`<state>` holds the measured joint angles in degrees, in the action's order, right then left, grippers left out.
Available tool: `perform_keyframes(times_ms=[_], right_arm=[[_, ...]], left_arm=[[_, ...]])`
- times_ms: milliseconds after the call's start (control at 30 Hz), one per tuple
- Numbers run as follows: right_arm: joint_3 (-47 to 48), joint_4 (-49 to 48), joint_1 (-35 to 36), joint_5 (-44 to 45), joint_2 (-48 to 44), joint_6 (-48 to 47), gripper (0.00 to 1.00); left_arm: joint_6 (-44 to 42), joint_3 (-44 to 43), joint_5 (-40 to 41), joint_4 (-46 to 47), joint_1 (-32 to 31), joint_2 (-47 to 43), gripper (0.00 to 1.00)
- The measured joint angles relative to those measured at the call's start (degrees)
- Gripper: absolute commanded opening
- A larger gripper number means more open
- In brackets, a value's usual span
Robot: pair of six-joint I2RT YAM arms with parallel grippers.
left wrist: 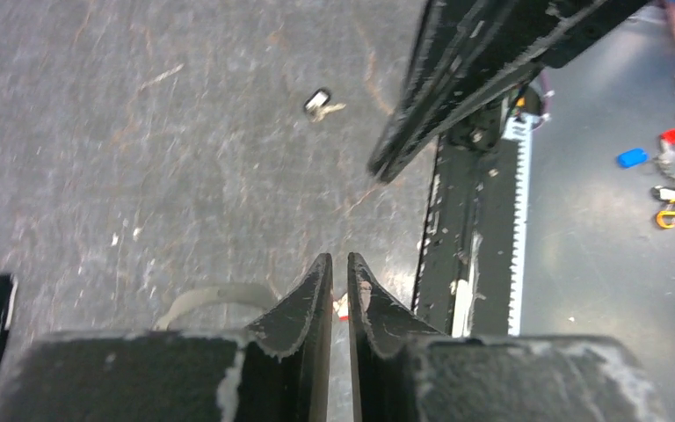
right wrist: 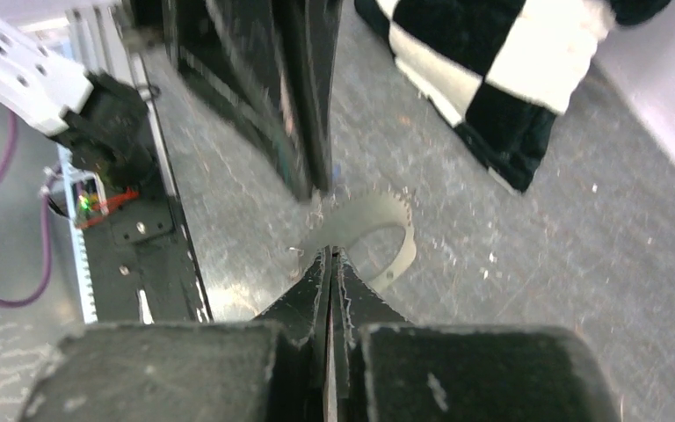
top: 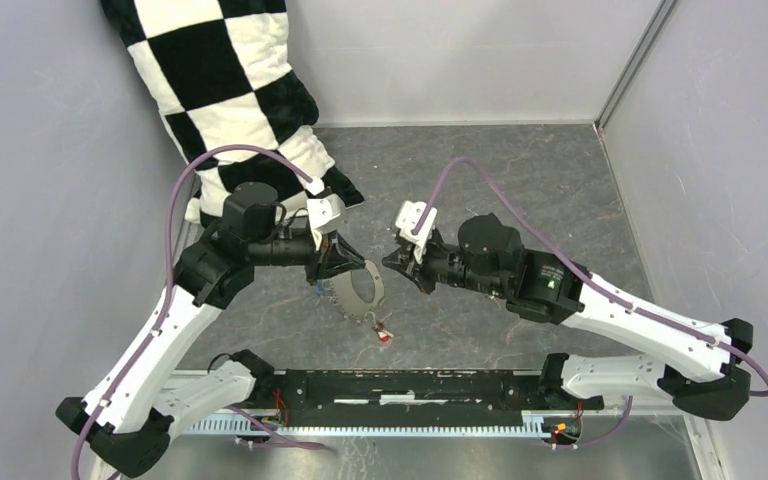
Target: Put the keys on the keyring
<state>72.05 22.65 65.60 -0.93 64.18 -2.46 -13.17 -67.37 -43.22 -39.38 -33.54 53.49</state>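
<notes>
The keyring (top: 377, 288) is a pale grey hoop lying flat on the table below my two grippers. In the right wrist view the tips of my right gripper (right wrist: 332, 253) are shut well above the keyring (right wrist: 402, 237). My left gripper (top: 343, 277) comes at the hoop from the left. Its jaws (left wrist: 340, 259) show only a thin slit, and the keyring (left wrist: 211, 294) curves away behind its left finger. The red key (top: 384, 333) lies on the table just below the hoop. A dark-and-white key (left wrist: 318, 104) lies further off.
A black-and-white checkered cushion (top: 230, 80) leans in the back left corner, close behind the left arm. The black base rail (top: 410, 385) runs along the near edge. Grey walls close in the sides. Small coloured items (left wrist: 631, 158) lie beyond the rail.
</notes>
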Motion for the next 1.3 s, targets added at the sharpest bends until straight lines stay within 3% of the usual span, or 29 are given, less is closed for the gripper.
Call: perform_keyframes(times_ms=[33, 133, 233, 333, 433, 500, 600, 633, 833, 1300], right_arm=[[-2.7, -1.4, 0.0, 0.4, -0.9, 0.2, 0.03], [-8.9, -3.6, 0.0, 1.9, -1.6, 0.9, 0.27], [-14.7, -6.5, -0.5, 2.7, 0.1, 2.5, 0.45], [-17.0, -9.7, -1.7, 2.8, 5.4, 3.2, 0.50], [-15.0, -13.3, -3.7, 2.4, 14.6, 3.3, 0.47], [-11.4, -14.4, -5.6, 1.7, 21.4, 4.0, 0.45], [-2.8, -16.2, -8.6, 0.4, 32.4, 6.1, 0.53], [-0.3, -16.7, -9.2, 0.2, 35.4, 6.8, 0.57], [12.8, -16.1, -9.8, 1.6, 47.9, 11.7, 0.58], [17.7, -13.2, -5.6, 19.7, 56.7, 21.1, 0.55]], left_arm=[[-0.5, 0.7, 0.3, -0.1, 1.1, -0.1, 0.19], [-2.6, 3.2, -1.0, -1.4, 9.6, 1.2, 0.30], [-6.5, 3.7, -4.1, -3.1, 24.7, 7.8, 0.37], [-12.1, 1.2, -6.7, -6.9, 34.9, 17.8, 0.45], [-18.7, -1.6, -8.5, -12.1, 41.5, 26.3, 0.48], [-23.5, -3.0, -8.8, -15.4, 43.4, 28.3, 0.48], [-28.2, -3.2, -9.6, -18.2, 44.5, 28.1, 0.48], [-29.3, -3.2, -9.7, -18.7, 44.8, 27.8, 0.48], [-31.9, -1.9, -10.0, -19.3, 45.5, 25.4, 0.49], [-31.9, -1.8, -11.5, -18.6, 47.0, 24.8, 0.49]])
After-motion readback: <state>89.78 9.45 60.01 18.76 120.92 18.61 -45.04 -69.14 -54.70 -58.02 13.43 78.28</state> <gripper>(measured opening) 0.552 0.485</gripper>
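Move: The metal keyring plate is loose and low beneath the hands: for the right gripper, about 10 cm ahead, 7 cm to the left and some 31 cm below. From this gripper, its blue tag is roughly 11 cm ahead and 15 cm left, and its red tag about 1 cm back and 1 cm left, both equally far down. From the left gripper the plate is about 10 cm ahead, 1 cm left and 29 cm below. Drop the right gripper about 26 cm, steeply at first, then carry it some 16 cm forward and 12 cm left to the plate's far left edge, opening the fingers to about half, tipping them downward and turning clockwise. Meanwhile swing the left gripper out left, forward and down, opening it, then hold it there to clear the way. ##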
